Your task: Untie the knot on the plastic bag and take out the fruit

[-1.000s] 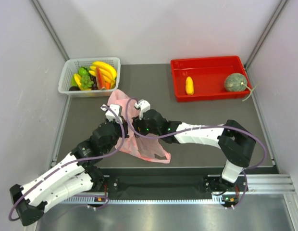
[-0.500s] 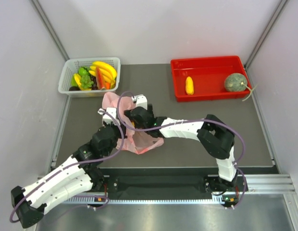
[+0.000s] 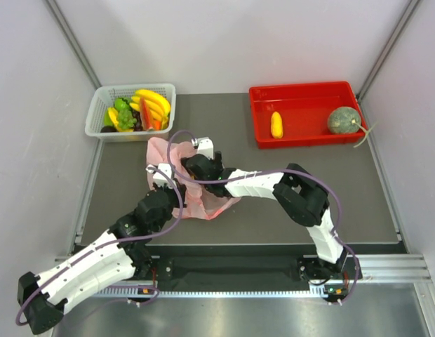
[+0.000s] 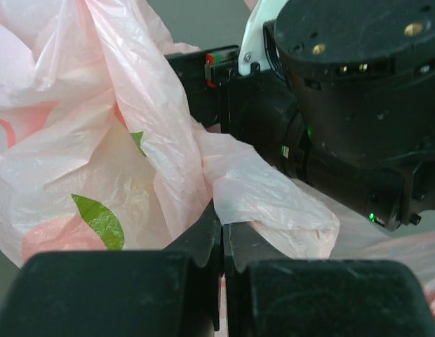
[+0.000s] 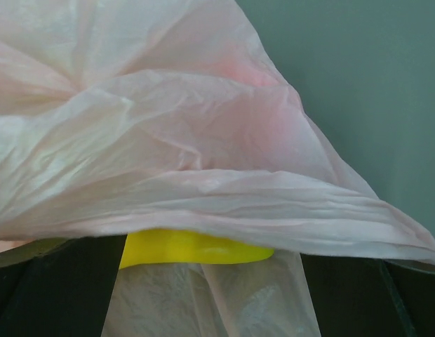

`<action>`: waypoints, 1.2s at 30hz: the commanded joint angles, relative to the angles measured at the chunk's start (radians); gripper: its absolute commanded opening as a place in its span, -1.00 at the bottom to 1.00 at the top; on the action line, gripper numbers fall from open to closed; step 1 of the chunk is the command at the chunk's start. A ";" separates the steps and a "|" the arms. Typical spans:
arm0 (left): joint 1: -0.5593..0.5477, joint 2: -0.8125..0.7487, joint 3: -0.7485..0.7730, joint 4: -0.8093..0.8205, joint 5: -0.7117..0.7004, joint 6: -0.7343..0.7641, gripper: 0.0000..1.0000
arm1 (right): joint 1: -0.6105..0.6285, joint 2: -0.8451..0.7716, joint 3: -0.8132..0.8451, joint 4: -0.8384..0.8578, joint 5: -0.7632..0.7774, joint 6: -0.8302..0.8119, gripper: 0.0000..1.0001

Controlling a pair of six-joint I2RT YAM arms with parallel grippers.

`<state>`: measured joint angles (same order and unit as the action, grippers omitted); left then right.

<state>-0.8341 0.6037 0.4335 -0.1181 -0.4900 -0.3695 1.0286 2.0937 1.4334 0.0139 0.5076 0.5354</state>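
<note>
The pink plastic bag [image 3: 203, 196] lies crumpled at the table's middle left. My left gripper [image 3: 160, 173] is at its left side; in the left wrist view it [image 4: 222, 228] is shut on a fold of the bag's film [image 4: 266, 203]. My right gripper [image 3: 198, 160] reaches into the bag from the right. In the right wrist view its jaws [image 5: 210, 295] stand wide apart under the film [image 5: 168, 140], with a yellow banana [image 5: 193, 247] between them, touching the left finger only. A peach fruit with a green leaf [image 4: 70, 232] is printed on the film. No knot shows. The green melon [image 3: 342, 120] and orange oblong [image 3: 276, 125] lie in the red tray [image 3: 302, 93].
A white basket [image 3: 98, 98] with larger bananas, grapes and slices stands at the back left, just behind the bag. The red tray is at the back right. The right arm's forearm [image 3: 256, 184] stretches across the table's middle.
My right gripper has moved down and deeper into the bag. The bag has bunched up toward the left and its near right corner has been drawn in.
</note>
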 commanded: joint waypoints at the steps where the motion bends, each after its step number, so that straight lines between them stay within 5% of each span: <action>1: -0.007 -0.019 -0.016 0.074 0.019 -0.022 -1.00 | -0.016 0.019 -0.007 0.055 0.009 0.037 0.99; 10: -0.007 -0.054 -0.039 0.057 0.031 -0.048 -1.00 | -0.032 0.061 -0.051 0.127 -0.187 -0.009 0.99; 14: -0.007 -0.076 -0.049 0.044 0.031 -0.055 -1.00 | -0.042 0.059 -0.083 0.173 -0.305 -0.032 0.69; 17: -0.007 -0.093 -0.049 0.028 0.024 -0.054 -1.00 | -0.042 0.023 -0.136 0.213 -0.336 -0.063 0.20; 21: -0.007 -0.114 -0.052 0.024 0.016 -0.048 -1.00 | -0.042 -0.050 -0.206 0.219 -0.330 -0.086 -0.83; 23: -0.007 -0.117 -0.053 0.026 0.010 -0.046 -1.00 | -0.042 -0.118 -0.264 0.224 -0.317 -0.092 -1.00; 36: -0.008 -0.108 -0.067 0.031 -0.007 -0.046 -1.00 | -0.041 -0.537 -0.533 0.131 -0.429 -0.147 -1.00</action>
<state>-0.8387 0.4934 0.3737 -0.1207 -0.4881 -0.4137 0.9897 1.6081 0.9009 0.1989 0.1349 0.4274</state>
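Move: The yellow fruit inside the bag shows between the right hand's open fingers, some 4 cm below them, about 1 cm back and 1 cm left. The white basket is roughly 20 cm left and 20 cm ahead of the right hand; the yellow piece in the red tray is some 27 cm right and 15 cm ahead. From the left hand, which pinches the bag, that bagged fruit lies about 10 cm ahead, level sideways and 14 cm down. Downwards first, the right hand sinks about 4 cm onto the yellow fruit in the bag, edging left as its wide-open fingers start to close. Still shutting completely, it draws back and to its right by some 8 cm each way, turning nearly 20 degrees counter-clockwise, and finally climbs about 7 cm. The left hand keeps the bag pinched, almost in place. ##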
